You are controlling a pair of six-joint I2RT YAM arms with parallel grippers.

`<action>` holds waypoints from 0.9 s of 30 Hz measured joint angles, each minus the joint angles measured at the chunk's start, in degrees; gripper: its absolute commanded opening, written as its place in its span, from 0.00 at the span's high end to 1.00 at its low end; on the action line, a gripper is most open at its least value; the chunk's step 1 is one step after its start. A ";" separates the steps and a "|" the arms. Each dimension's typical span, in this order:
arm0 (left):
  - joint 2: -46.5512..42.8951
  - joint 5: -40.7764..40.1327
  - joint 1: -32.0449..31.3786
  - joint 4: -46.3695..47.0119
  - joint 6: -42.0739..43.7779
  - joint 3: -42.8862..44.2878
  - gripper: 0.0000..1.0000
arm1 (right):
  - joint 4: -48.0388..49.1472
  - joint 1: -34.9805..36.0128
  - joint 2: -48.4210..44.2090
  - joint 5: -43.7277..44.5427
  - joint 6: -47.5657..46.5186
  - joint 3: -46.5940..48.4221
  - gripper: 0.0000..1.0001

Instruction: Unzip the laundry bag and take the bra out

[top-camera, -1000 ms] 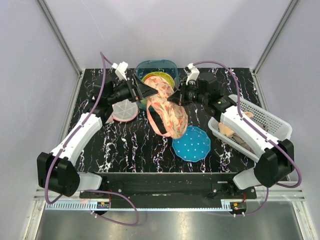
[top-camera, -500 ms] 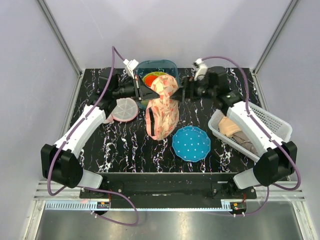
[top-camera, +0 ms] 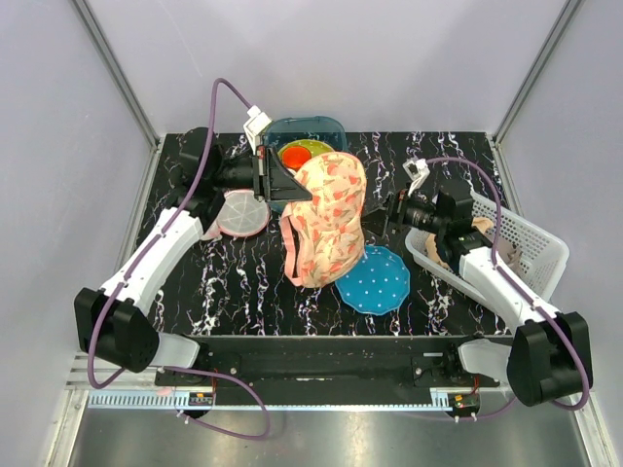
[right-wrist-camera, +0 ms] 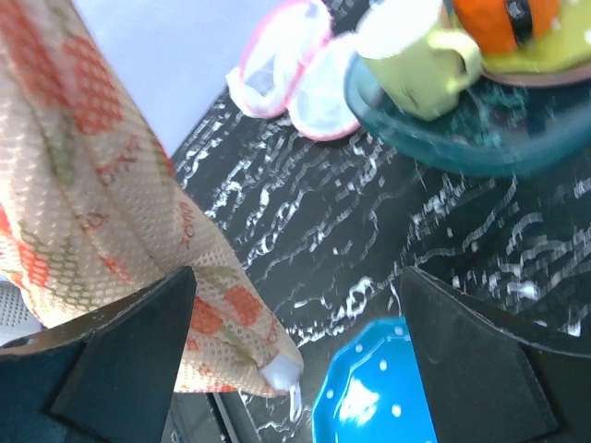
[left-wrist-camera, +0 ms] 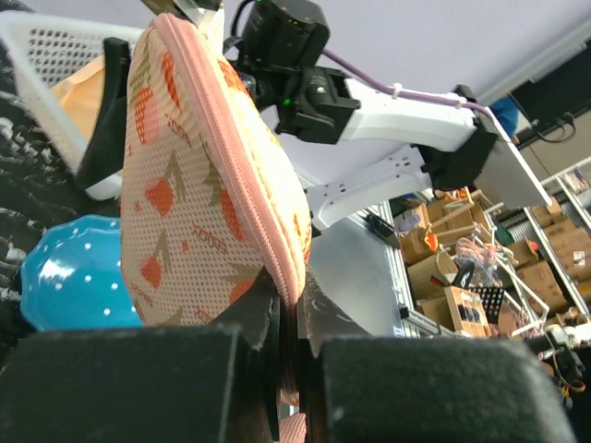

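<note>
The laundry bag (top-camera: 326,219), peach with red and green prints and pink edging, hangs upright above the table. My left gripper (top-camera: 290,187) is shut on its pink-edged upper left rim. In the left wrist view, the zipper seam (left-wrist-camera: 268,221) runs into the closed jaws of the left gripper (left-wrist-camera: 291,309). My right gripper (top-camera: 391,208) is open and empty, to the right of the bag and apart from it. In the right wrist view, the bag (right-wrist-camera: 92,194) is at the left, with its white zipper end (right-wrist-camera: 284,371) between the spread fingers (right-wrist-camera: 111,360). No bra shows.
A blue dotted plate (top-camera: 375,279) lies under the bag's lower right. A white mesh, pink-rimmed piece (top-camera: 241,214) lies at the left. A teal bin (top-camera: 321,129) at the back holds a yellow-green mug (right-wrist-camera: 416,51) and an orange item. A white basket (top-camera: 526,229) with clothes stands at the right.
My right gripper has let go of the bag and drawn back to the right, toward the basket. The bag now hangs from my left gripper alone, lower and further right.
</note>
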 measured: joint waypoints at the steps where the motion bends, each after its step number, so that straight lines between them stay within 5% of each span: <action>1: 0.00 1.11 -0.02 3.58 -2.25 -0.50 1.00 | 1.97 0.00 -0.26 -1.40 0.22 -0.24 0.02; 8: 0.66 5.44 -0.02 23.56 -16.15 -1.38 1.00 | 17.20 0.00 0.31 -8.55 4.39 -0.33 0.02; 13: 1.40 7.23 -0.02 28.96 -20.74 -1.40 1.00 | 14.53 -0.04 -2.12 -8.74 2.23 -0.44 0.01; 15: 1.31 7.56 0.02 26.12 -17.94 -1.29 1.00 | 9.44 -0.07 -4.33 -8.24 -0.81 0.31 0.00; 21: 1.27 5.31 0.02 -6.58 5.84 7.23 1.00 | -4.17 -0.11 -12.15 -5.60 -9.40 4.17 0.00; 27: 0.94 5.01 0.02 -16.11 14.12 9.01 1.00 | -7.65 -0.11 -12.24 -9.49 -11.02 7.96 0.00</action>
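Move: My right hand, open and holding nothing, has the laundry bag beside it: its middle is roughly 10 cm to the left, 4 cm back and 4 cm higher. The blue plate lies about 21 cm beneath this hand, some 2 cm back and 2 cm right; the white basket's middle is roughly 32 cm right, 6 cm ahead and 17 cm down. My left hand already pinches the bag, whose middle hangs about 11 cm below it, 4 cm right and 1 cm ahead. I bring my open right hand up about 10 cm alongside the bag's right side, first rising, then also drawing back some 5 cm, closing in on the height of my left hand as its fingers tilt up and swing slightly counter-clockwise. My left hand keeps its pinch on the bag, lifting and rocking back a few centimetres, then settling partly down again. ##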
